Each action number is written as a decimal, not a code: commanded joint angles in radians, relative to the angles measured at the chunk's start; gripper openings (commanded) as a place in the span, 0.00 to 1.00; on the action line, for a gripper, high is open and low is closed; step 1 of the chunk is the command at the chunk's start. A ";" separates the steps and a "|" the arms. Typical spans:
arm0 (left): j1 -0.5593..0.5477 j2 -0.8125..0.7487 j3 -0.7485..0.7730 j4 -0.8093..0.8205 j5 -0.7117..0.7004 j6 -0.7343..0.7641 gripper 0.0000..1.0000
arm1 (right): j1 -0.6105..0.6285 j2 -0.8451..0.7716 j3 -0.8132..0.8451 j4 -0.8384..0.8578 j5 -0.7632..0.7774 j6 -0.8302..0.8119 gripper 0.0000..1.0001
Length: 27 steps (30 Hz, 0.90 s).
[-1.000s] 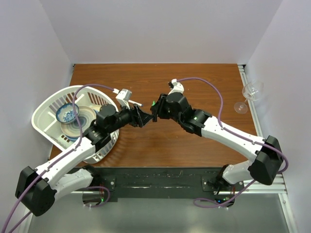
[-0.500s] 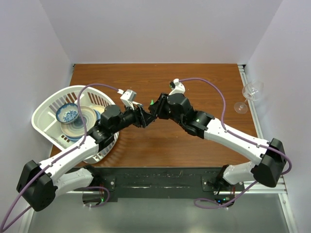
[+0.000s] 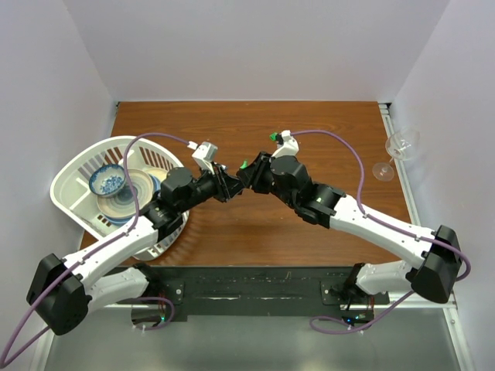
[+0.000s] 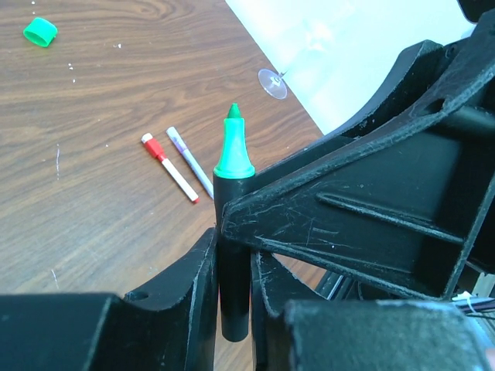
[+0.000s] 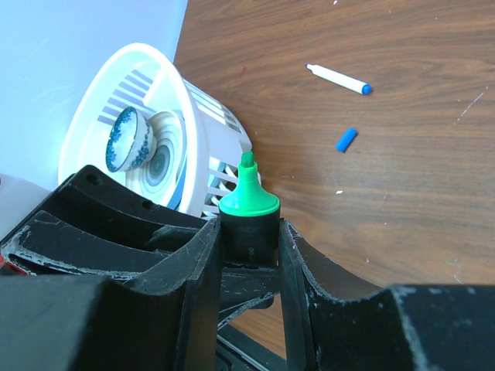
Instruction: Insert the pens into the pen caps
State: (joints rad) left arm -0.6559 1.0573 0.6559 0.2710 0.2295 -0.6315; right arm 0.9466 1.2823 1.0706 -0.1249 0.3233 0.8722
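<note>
A short black marker with a green tip (image 4: 232, 154) stands upright above the table, held from both sides. My left gripper (image 4: 232, 251) is shut on its lower body, and my right gripper (image 5: 249, 236) is shut on it just under the green collar (image 5: 248, 202). The two grippers meet over the table's middle (image 3: 236, 182). A green cap (image 4: 40, 32) lies apart on the wood. A white pen with a red cap (image 4: 168, 166) lies beside a thin white pen (image 4: 191, 164). A blue-tipped white pen (image 5: 338, 79) lies near a loose blue cap (image 5: 346, 139).
A white basket (image 3: 77, 174) holding a bowl and plates sits at the left, under my left arm. A wine glass (image 3: 398, 151) stands at the right edge. White walls close in the back and sides.
My left gripper has closed its jaws onto the marker that the right gripper holds. The left gripper has shifted slightly right, and the right wrist has swung slightly right and toward the front.
</note>
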 commanded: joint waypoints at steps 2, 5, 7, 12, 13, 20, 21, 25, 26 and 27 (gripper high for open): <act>0.001 -0.022 0.005 0.076 -0.010 -0.002 0.00 | 0.011 -0.035 -0.003 0.036 -0.003 0.002 0.02; 0.001 -0.037 -0.007 0.063 -0.010 0.006 0.00 | 0.011 -0.061 0.005 0.028 0.025 -0.021 0.26; 0.002 -0.055 -0.021 0.045 -0.016 0.015 0.00 | 0.009 -0.072 0.034 0.012 0.072 -0.050 0.35; 0.002 -0.083 -0.019 -0.042 -0.056 0.064 0.00 | -0.031 -0.092 0.132 -0.044 0.122 -0.183 0.52; 0.001 -0.094 -0.015 -0.080 -0.067 0.078 0.00 | -0.046 -0.089 0.146 -0.053 0.119 -0.199 0.53; 0.001 -0.149 0.085 -0.314 -0.147 0.229 0.00 | -0.296 0.031 0.258 -0.090 0.039 -0.361 0.58; 0.001 -0.157 0.099 -0.355 -0.160 0.255 0.00 | -0.319 0.054 0.268 -0.088 0.036 -0.383 0.59; 0.002 -0.189 0.172 -0.458 -0.182 0.329 0.00 | -0.416 0.239 0.336 -0.084 0.011 -0.481 0.61; 0.001 -0.194 0.192 -0.475 -0.189 0.345 0.00 | -0.445 0.277 0.371 -0.094 0.013 -0.492 0.60; 0.002 -0.200 0.194 -0.499 -0.205 0.380 0.00 | -0.460 0.314 0.393 -0.105 0.023 -0.487 0.61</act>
State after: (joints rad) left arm -0.6567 0.9009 0.7605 -0.1257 0.0853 -0.3939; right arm 0.5465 1.4609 1.3808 -0.1959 0.3561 0.4873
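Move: The green cap lies on the table about 19 cm ahead of the right hand, 11 cm to its right and 22 cm below. Also at table height, the red pen is about 2 cm back and 19 cm right of that hand, the purple pen 2 cm back and 23 cm right, and the blue pen 8 cm ahead and 13 cm left. From the left hand, the green cap is roughly 20 cm ahead, 12 cm right and 20 cm below. Right hand releases green pen, sweeping some 20 cm forward-right towards its cap; left draws pen 5 cm left. ##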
